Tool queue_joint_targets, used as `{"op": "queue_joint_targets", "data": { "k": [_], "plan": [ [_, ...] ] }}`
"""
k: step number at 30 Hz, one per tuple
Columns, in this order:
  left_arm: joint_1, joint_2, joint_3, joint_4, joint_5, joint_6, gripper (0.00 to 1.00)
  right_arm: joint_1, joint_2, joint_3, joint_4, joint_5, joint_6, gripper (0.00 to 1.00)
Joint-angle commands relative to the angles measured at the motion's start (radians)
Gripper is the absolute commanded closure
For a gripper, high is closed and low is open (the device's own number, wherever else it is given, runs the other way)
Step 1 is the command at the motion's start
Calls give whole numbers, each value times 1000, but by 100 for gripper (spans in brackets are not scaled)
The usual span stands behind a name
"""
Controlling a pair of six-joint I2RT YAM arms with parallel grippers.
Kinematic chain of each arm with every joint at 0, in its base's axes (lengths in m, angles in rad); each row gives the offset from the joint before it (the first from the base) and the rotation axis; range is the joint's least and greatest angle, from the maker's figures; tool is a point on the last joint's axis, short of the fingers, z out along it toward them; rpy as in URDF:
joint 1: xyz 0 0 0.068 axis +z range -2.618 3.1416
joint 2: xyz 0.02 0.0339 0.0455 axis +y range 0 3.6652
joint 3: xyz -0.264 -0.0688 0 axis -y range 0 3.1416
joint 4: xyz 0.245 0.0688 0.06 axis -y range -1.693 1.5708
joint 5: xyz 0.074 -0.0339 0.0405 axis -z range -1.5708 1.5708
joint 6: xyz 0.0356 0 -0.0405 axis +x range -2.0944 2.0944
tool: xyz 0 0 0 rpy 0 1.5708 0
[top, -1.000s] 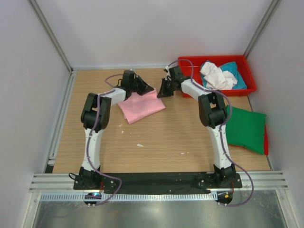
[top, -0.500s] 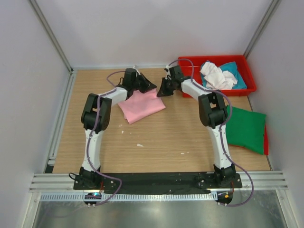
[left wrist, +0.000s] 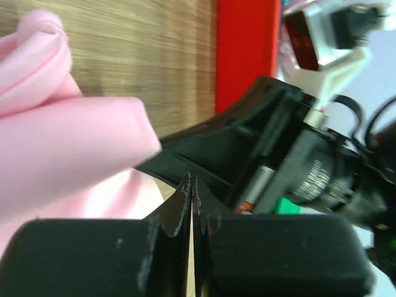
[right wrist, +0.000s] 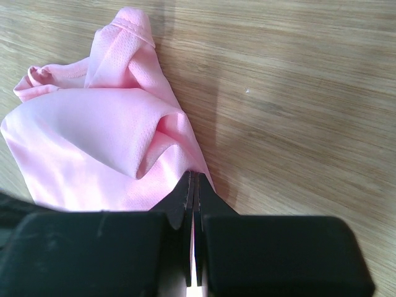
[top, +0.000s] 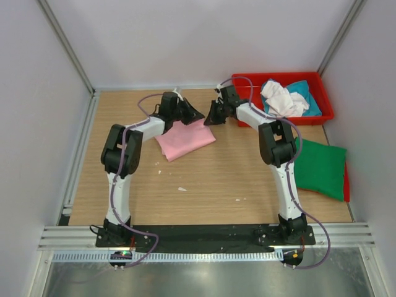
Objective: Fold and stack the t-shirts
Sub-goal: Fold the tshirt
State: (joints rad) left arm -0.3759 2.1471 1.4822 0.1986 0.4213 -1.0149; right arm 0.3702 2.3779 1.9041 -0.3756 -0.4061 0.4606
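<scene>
A light pink t-shirt [top: 184,139] lies loosely folded on the wooden table, towards the back centre. My right gripper [top: 209,119] is at its far right corner. In the right wrist view the right gripper [right wrist: 195,176] is shut, and a ridge of the pink t-shirt [right wrist: 93,142] runs straight into its tips. My left gripper [top: 197,115] hovers just left of it over the same corner. In the left wrist view the left gripper [left wrist: 192,180] is shut with nothing between its jaws. The pink t-shirt [left wrist: 68,148] lies to its left, and the right arm's black wrist [left wrist: 297,161] is close ahead.
A red tray [top: 327,102] at the back right holds a crumpled white shirt [top: 281,99] and a teal one [top: 304,86]. A folded dark green shirt [top: 318,168] lies at the right edge. Small white scraps [top: 181,189] dot the table. Walls close off three sides.
My left gripper has shifted slightly right, closer to the right gripper. The right arm and the pink t-shirt have barely moved.
</scene>
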Motion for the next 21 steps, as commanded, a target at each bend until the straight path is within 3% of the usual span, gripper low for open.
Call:
{"op": "queue_joint_targets", "data": {
  "k": [1, 12, 21],
  "plan": [
    [-1, 60, 62, -4, -24, 42, 100, 1, -6, 24, 24, 4, 13, 99],
    [0, 191, 257, -122, -163, 142, 100, 1, -5, 9, 38, 6, 24, 99],
    [43, 240, 326, -186, -273, 203, 100, 3, -2, 0, 37, 3, 27, 99]
  ]
}}
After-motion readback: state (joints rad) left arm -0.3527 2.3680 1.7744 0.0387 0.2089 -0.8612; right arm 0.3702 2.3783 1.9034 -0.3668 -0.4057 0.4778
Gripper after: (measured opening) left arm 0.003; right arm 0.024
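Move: The raised fold of the pink t-shirt lies about 5 cm ahead of the left hand, 3 cm to its left and 7 cm below; the shirt's body spreads around 9 cm left and 4 cm back of that hand. The red box is some 29 cm to the left hand's right and 10 cm farther out. From the right hand, pinching the shirt's near-right edge, the fold is about 4 cm ahead and 4 cm left, nearly level. Left hand, shut and empty, sinks 5 cm, then sweeps 7 cm forward over the fold; right keeps its pinch. ##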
